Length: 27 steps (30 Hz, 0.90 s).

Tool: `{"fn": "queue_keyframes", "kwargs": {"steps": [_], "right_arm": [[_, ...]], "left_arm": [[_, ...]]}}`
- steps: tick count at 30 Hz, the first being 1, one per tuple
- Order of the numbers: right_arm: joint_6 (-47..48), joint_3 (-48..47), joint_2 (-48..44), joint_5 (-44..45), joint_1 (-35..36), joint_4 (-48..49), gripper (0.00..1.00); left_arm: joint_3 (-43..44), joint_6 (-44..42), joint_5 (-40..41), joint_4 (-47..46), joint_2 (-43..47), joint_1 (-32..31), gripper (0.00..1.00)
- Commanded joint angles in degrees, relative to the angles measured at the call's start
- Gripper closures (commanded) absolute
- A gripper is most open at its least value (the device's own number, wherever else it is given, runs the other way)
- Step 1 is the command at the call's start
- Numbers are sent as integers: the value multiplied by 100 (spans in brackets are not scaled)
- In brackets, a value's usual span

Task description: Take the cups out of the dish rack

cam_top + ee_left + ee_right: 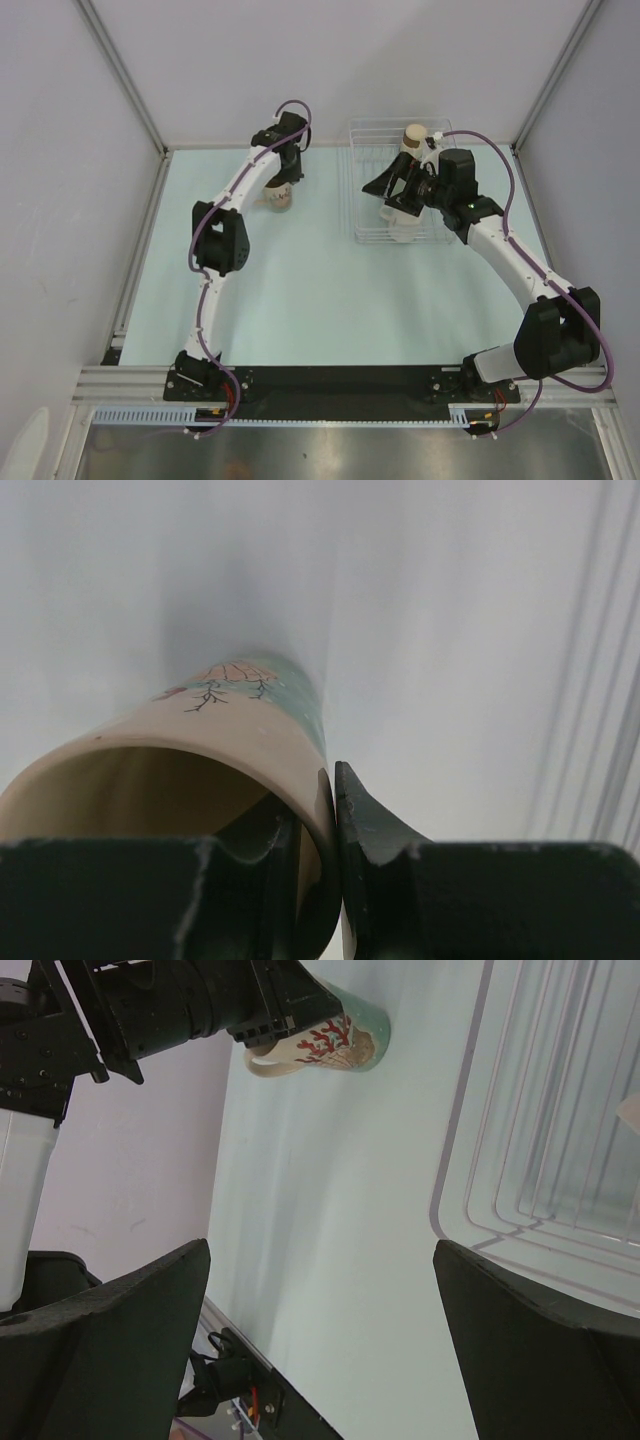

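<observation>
My left gripper [283,182] is shut on the rim of a cream cup [279,198] with printed branches and a green base, standing upright on the table, left of the dish rack [355,180]. In the left wrist view one finger [250,860] sits inside the cup [200,740] and the other presses its outer wall. The right wrist view shows the same cup [335,1040]. My right gripper [388,195] hovers open over the rack, above a white cup [400,222]. A tan brown-topped cup [415,136] stands at the rack's far end. Nothing lies between the right gripper's [320,1340] fingers.
The rack's white wire corner [458,1110] runs along the right of the right wrist view. Grey walls and metal posts [120,75] enclose the pale green table [300,300] on three sides. The arm bases sit on a black rail [340,380] at the near edge.
</observation>
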<state>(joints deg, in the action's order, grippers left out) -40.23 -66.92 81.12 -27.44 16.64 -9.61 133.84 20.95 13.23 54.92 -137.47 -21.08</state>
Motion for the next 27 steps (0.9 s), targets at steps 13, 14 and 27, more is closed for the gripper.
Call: {"fn": "queue_keyframes", "kwargs": {"steps": [13,14,27], "right_arm": [[41,91,-158,-51,-3,152,0],[59,65,-167,-42,-12,135,0],[1964,-1173,-229,3213,417,-2272,0]], "left_arm": [[116,-3,531,-227,993,-133,32],[116,6,548,-218,1046,-168,26],[-638,-3,311,-866,2996,-950,0]]}}
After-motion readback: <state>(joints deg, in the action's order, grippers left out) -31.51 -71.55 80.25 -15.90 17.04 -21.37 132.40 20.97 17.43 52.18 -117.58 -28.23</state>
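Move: The cup I'm about to let go of stands upright on the table, still pinched by its right wall: its middle is about 4 cm left of my left hand point and 4 cm below. The rack's middle is some 27 cm to that hand's right, level with it fore and aft. From my right hand the white cup lies about 8 cm ahead, 6 cm right and 18 cm down, the green cup 8 cm beyond it. I spread my left fingers off the cup's rim and draw that hand up about 18 cm, faster as I go, curving back and right near the end while the fingers tilt some 20 degrees towards forward. Late on, my open right hand eases about 3 cm right, towards the white cup, its left side rolling down. ##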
